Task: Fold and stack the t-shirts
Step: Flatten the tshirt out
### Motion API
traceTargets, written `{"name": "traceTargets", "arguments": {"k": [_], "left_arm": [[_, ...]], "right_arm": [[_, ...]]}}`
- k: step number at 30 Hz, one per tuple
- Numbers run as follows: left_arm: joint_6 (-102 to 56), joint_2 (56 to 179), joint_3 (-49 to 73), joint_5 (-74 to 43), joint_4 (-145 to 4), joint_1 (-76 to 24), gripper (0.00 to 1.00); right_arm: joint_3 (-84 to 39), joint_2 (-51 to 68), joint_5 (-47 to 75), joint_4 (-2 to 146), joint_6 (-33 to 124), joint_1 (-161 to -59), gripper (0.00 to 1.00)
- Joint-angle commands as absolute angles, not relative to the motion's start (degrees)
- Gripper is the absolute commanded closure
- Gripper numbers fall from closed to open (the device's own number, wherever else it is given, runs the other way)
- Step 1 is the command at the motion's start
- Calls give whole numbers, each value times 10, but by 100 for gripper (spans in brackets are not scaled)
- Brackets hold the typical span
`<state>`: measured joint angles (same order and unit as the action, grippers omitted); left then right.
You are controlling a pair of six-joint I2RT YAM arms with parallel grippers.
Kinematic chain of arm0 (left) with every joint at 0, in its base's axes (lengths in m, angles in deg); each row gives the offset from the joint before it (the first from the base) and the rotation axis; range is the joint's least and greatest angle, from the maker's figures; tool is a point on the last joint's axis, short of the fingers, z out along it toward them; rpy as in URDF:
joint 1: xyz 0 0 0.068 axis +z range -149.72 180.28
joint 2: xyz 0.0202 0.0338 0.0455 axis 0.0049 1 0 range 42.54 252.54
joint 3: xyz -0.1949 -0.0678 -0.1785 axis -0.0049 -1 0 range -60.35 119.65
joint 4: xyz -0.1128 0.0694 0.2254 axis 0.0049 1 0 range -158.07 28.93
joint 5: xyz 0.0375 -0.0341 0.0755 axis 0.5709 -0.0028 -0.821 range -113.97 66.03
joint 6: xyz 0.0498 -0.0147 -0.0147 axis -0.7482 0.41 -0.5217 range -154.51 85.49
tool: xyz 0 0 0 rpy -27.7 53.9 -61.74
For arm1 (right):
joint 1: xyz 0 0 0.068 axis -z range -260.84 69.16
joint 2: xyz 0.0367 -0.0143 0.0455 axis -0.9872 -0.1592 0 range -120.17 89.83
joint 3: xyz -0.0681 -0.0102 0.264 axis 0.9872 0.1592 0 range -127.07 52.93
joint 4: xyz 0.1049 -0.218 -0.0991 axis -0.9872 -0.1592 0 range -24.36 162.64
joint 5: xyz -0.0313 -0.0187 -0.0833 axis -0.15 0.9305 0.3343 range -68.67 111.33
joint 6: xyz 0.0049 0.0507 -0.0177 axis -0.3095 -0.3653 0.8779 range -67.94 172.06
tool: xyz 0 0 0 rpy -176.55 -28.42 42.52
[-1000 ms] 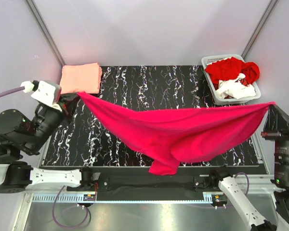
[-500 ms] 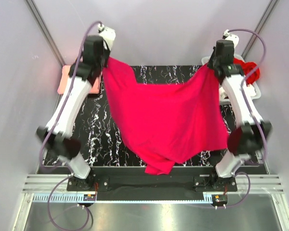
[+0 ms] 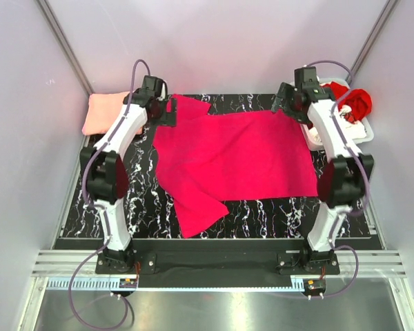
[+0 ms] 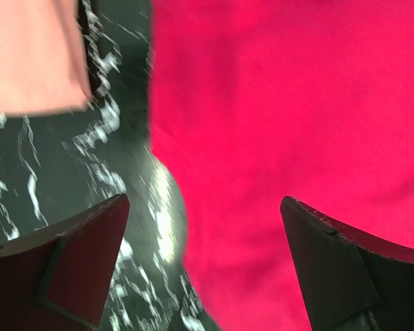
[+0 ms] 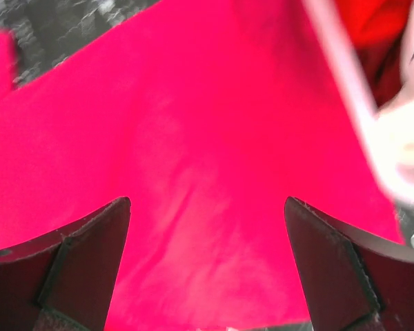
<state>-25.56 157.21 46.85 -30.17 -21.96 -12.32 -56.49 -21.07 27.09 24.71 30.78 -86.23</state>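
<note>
A magenta t-shirt [image 3: 238, 158] lies spread flat on the black marbled table [image 3: 141, 200], one flap reaching toward the near edge. My left gripper [image 3: 167, 110] hovers open over the shirt's far left corner, its jaws wide apart above cloth [image 4: 297, 103] and table with nothing between them [image 4: 203, 201]. At the far right corner my right gripper [image 3: 283, 102] also stands open, empty over the cloth [image 5: 193, 124], jaws spread [image 5: 207, 203]. A folded salmon t-shirt [image 3: 110, 114] rests at the back left [image 4: 31, 55].
A white slatted basket [image 3: 367, 128] at the back right holds a red t-shirt [image 3: 355, 102] and a white one [image 3: 350, 128]; its rim [image 5: 345, 76] shows right beside my right gripper. Both arms stretch along the table's sides.
Both arms swung the hanging magenta shirt to the back of the table and lowered it flat. Both grippers have opened and let go of its corners.
</note>
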Motion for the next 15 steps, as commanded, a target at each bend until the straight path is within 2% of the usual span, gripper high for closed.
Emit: {"name": "traceTargets", "arguments": {"k": [1,8,15], "left_arm": [[-222,1425,419,-304,-247,-151,1],[-141,1356,191,-269,-309,-177,1],[-112,1434,166,-224,-360,-188,1]], "right_arm": [[-453,-83,216,357,280,-868,0],[-307,-63,139,372,261,-875,0],[-292,-104,128,351,269,-881,0]]}}
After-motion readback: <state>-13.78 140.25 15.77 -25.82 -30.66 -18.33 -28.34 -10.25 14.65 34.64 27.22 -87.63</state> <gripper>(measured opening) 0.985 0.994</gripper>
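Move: The red t-shirt lies spread about 15 cm below the open left hand. Its turned-in near sleeve is some 29 cm back and 8 cm right of that hand, its middle level and about 21 cm right. The folded peach shirt lies roughly 26 cm ahead and 22 cm left of the left hand. From the right hand the t-shirt's middle is level, about 12 cm left and 19 cm below; the clothes basket is about 20 cm ahead and 22 cm right. With fingers wide open and empty, the left hand draws back over the t-shirt about 11 cm towards the near sleeve, edging a little right, first rising some 6 cm, then dropping to finish about 5 cm lower than it began. The right hand, also wide open, comes back about 8 cm from the basket side and 4 cm left towards the t-shirt's middle, lifting slightly before sinking to about 7 cm below its start, both wrists first tipping up a little, then down to point more steeply at the cloth, with the right one also tilting about 10 degrees, its left side up. ##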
